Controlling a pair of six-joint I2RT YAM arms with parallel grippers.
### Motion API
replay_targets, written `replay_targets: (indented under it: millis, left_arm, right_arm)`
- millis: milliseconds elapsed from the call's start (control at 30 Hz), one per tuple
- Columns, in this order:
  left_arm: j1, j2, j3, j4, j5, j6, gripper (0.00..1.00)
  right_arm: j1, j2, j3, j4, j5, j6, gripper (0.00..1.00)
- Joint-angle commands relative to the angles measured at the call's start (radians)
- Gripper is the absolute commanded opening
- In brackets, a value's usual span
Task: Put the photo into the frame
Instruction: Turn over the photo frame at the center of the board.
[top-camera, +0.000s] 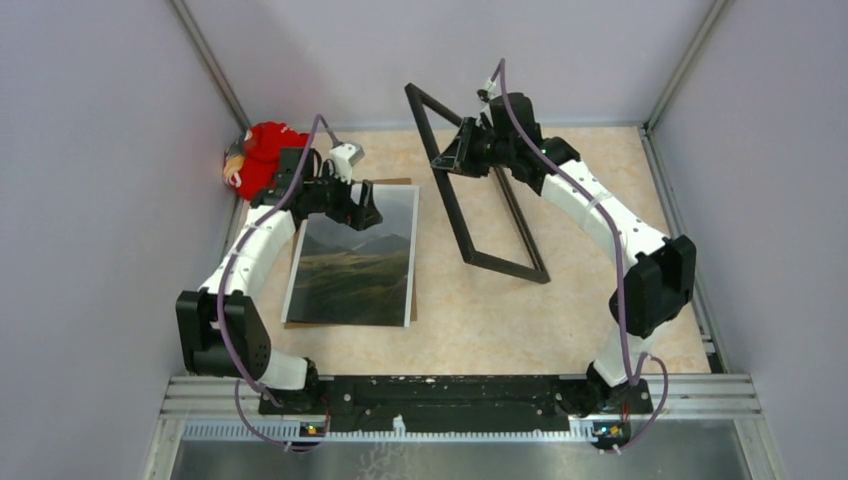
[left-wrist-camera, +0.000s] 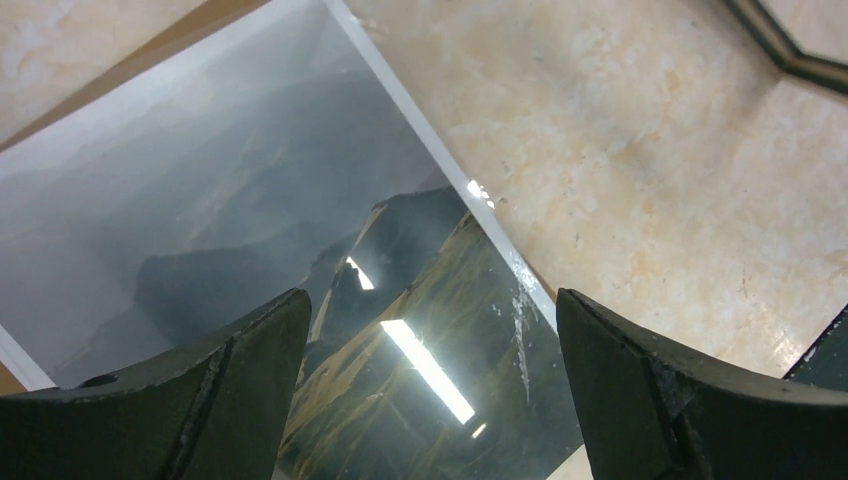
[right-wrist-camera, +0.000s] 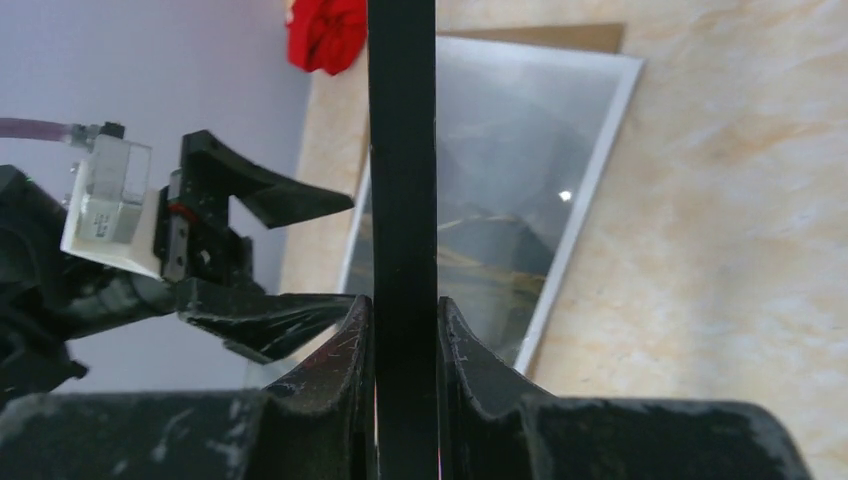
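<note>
The photo (top-camera: 360, 262) of dark misty mountains lies face up on the table left of centre, on a brown backing board (top-camera: 396, 182). My left gripper (top-camera: 366, 212) hangs open just above the photo's far end; in the left wrist view its fingers straddle the glossy print (left-wrist-camera: 250, 200) without touching it, the gripper (left-wrist-camera: 430, 330) wide. The black frame (top-camera: 450, 205) stands tilted on one edge at the centre. My right gripper (top-camera: 447, 160) is shut on its raised side; the right wrist view shows the frame's bar (right-wrist-camera: 402, 150) pinched between the pads of the gripper (right-wrist-camera: 404, 310).
A red stuffed toy (top-camera: 262, 155) sits in the far left corner by the wall. Grey walls close in the table on three sides. The frame's corner (left-wrist-camera: 790, 50) shows at the top right of the left wrist view.
</note>
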Motion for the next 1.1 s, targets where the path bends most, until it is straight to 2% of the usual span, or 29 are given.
replay_targets:
  millis: [0, 167, 333, 500, 600, 667, 767, 800, 1067]
  left_arm:
    - [-0.01, -0.068, -0.013, 0.07, 0.027, -0.053, 0.98]
    - [-0.043, -0.091, 0.008, 0.036, 0.052, -0.032, 0.99]
    - [-0.06, -0.129, -0.001, 0.075, 0.022, -0.042, 0.99]
    - [-0.105, -0.138, 0.024, 0.09, -0.001, -0.052, 0.99]
    - [-0.152, -0.142, 0.023, 0.163, -0.041, -0.085, 0.99]
    - [-0.185, -0.127, 0.046, 0.195, -0.082, -0.101, 0.99]
    - [-0.239, -0.078, 0.111, 0.205, -0.186, -0.11, 0.99]
    - [-0.25, -0.057, 0.141, 0.208, -0.208, -0.117, 0.99]
    - [-0.339, 0.13, 0.367, 0.242, -0.339, -0.137, 0.99]
  right_arm:
    - [-0.006, -0.048, 0.016, 0.152, -0.197, 0.22, 0.0]
    - [-0.008, -0.07, -0.048, 0.297, -0.294, 0.384, 0.0]
    - [-0.01, -0.105, -0.118, 0.405, -0.328, 0.488, 0.0]
    - [-0.049, -0.146, -0.256, 0.542, -0.355, 0.579, 0.0]
    - [-0.097, -0.155, -0.35, 0.617, -0.41, 0.628, 0.0]
    - [-0.12, -0.17, -0.393, 0.641, -0.424, 0.648, 0.06]
    - [-0.136, -0.192, -0.372, 0.534, -0.405, 0.564, 0.27]
    - [-0.138, -0.202, -0.363, 0.502, -0.397, 0.535, 0.31]
    - [-0.18, -0.256, -0.335, 0.294, -0.356, 0.387, 0.52]
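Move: Some 17 cm to the left hand's right, 4 cm farther out and 11 cm higher is the raised long side of the photo frame, which the right hand already grips. The photo lies about 17 cm below the left hand, 5 cm left and 2 cm back. From the right hand, the board centre is roughly 27 cm below, 5 cm back and 3 cm left; the frame's lower long side hangs about 18 cm right, 2 cm ahead and 23 cm below. Rolling about 30 degrees so that its left side rises, the right hand keeps its grip on the frame's raised side while going up some 5 cm and swinging left, then back right; near the end its fingers open around the bar. The left hand, fingers wide, climbs and goes right about 10 cm each, easing back slightly before reaching forward and tipping its fingers up towards that raised side, without contact. ##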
